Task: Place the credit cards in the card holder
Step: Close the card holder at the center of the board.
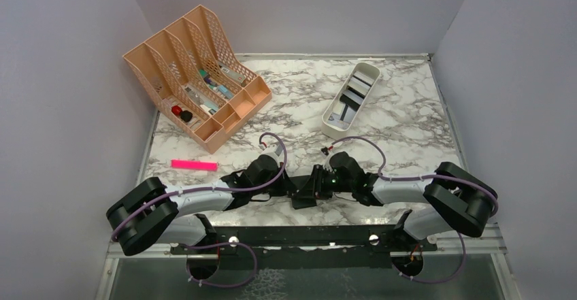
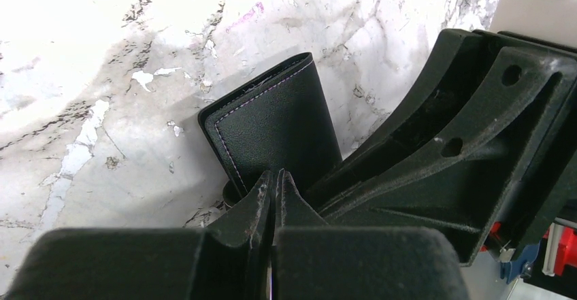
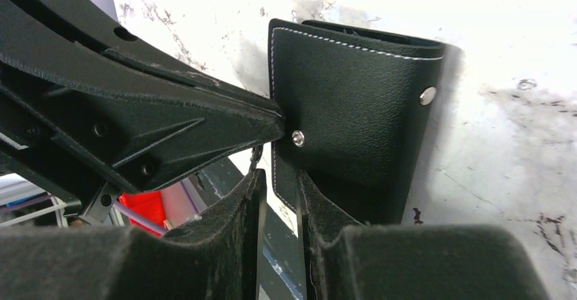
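Observation:
The black stitched card holder (image 1: 303, 198) hangs between both grippers just above the table's near middle. My left gripper (image 2: 274, 176) is shut, its tips pinching the lower edge of the card holder (image 2: 272, 126). In the right wrist view the left gripper's fingertip (image 3: 269, 126) meets the card holder (image 3: 354, 103) beside a silver snap. My right gripper (image 3: 280, 177) is open. The holder's stitched flap edge lies between its fingers, against the right one, with a gap on the left. The credit cards (image 1: 351, 97) lie in a white tray (image 1: 371, 69) at the back right.
A peach desk organizer (image 1: 197, 75) with small items stands at the back left. A pink marker (image 1: 194, 164) lies on the marble near the left arm. Grey walls close in the table on three sides.

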Available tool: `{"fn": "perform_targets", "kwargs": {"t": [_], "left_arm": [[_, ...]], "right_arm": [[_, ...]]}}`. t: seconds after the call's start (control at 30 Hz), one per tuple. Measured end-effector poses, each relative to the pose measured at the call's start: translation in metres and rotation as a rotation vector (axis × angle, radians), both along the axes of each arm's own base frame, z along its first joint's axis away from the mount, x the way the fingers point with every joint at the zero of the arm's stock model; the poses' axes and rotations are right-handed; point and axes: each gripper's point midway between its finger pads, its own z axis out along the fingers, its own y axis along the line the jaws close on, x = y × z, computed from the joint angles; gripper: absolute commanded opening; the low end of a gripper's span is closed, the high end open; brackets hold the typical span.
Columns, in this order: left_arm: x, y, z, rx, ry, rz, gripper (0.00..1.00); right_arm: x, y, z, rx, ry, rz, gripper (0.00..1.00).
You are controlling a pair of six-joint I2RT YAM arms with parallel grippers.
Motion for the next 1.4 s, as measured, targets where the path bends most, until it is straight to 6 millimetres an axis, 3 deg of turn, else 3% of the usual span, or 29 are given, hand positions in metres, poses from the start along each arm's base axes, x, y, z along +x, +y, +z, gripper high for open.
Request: {"fn": "perform_targets", "kwargs": {"t": [0.53,0.77,1.07,1.23,1.3,1.4], "left_arm": [[0.003,0.0,-0.004,0.008,-0.002,0.009,0.0],[0.003,0.0,-0.004,0.008,-0.005,0.012,0.0],[0.004,0.0,-0.004,0.008,-0.006,0.013,0.0],[0.004,0.0,-0.004,0.009,-0.006,0.013,0.0],[0.004,0.0,-0.004,0.009,-0.006,0.012,0.0],[0.003,0.0,-0.005,0.012,-0.005,0.012,0.07]], "right_arm": [[-0.006,0.018,0.018,0.014,-0.062,0.01,0.29],[-0.001,0.018,0.015,-0.03,-0.068,-0.012,0.27],[0.005,0.016,0.008,-0.081,-0.08,-0.023,0.18],[0.006,0.016,0.007,-0.09,-0.093,-0.019,0.03],[0.006,0.015,0.006,-0.093,-0.098,-0.016,0.01],[0.006,0.015,0.005,-0.097,-0.104,-0.012,0.01]]}}
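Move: The right hand, its fingers about a quarter open, is just short of the holder's closing strap, which lies roughly 3 cm to its left, 1 cm ahead and 1 cm below. The folded card holder's middle is some 2 cm ahead of this hand and 2 cm below, about level sideways; the white tray stands about 30 cm ahead and 15 cm to the right. From the left hand, shut at the cover's left part beside the snap, the strap is about 1 cm back, 1 cm left and 1 cm below. The right hand arcs over the left part of the holder towards the strap and the left fingertips, rising and going about 2 cm left, then sinking again by some 1.5 cm with a slight push forward. There its fingers shut fully at the strap's snap end, seeming to pinch it, while the wrist tilts less than 10 degrees and the left hand, still shut, keeps its tips on the cover beside the snap and settles half a centimetre lower. ##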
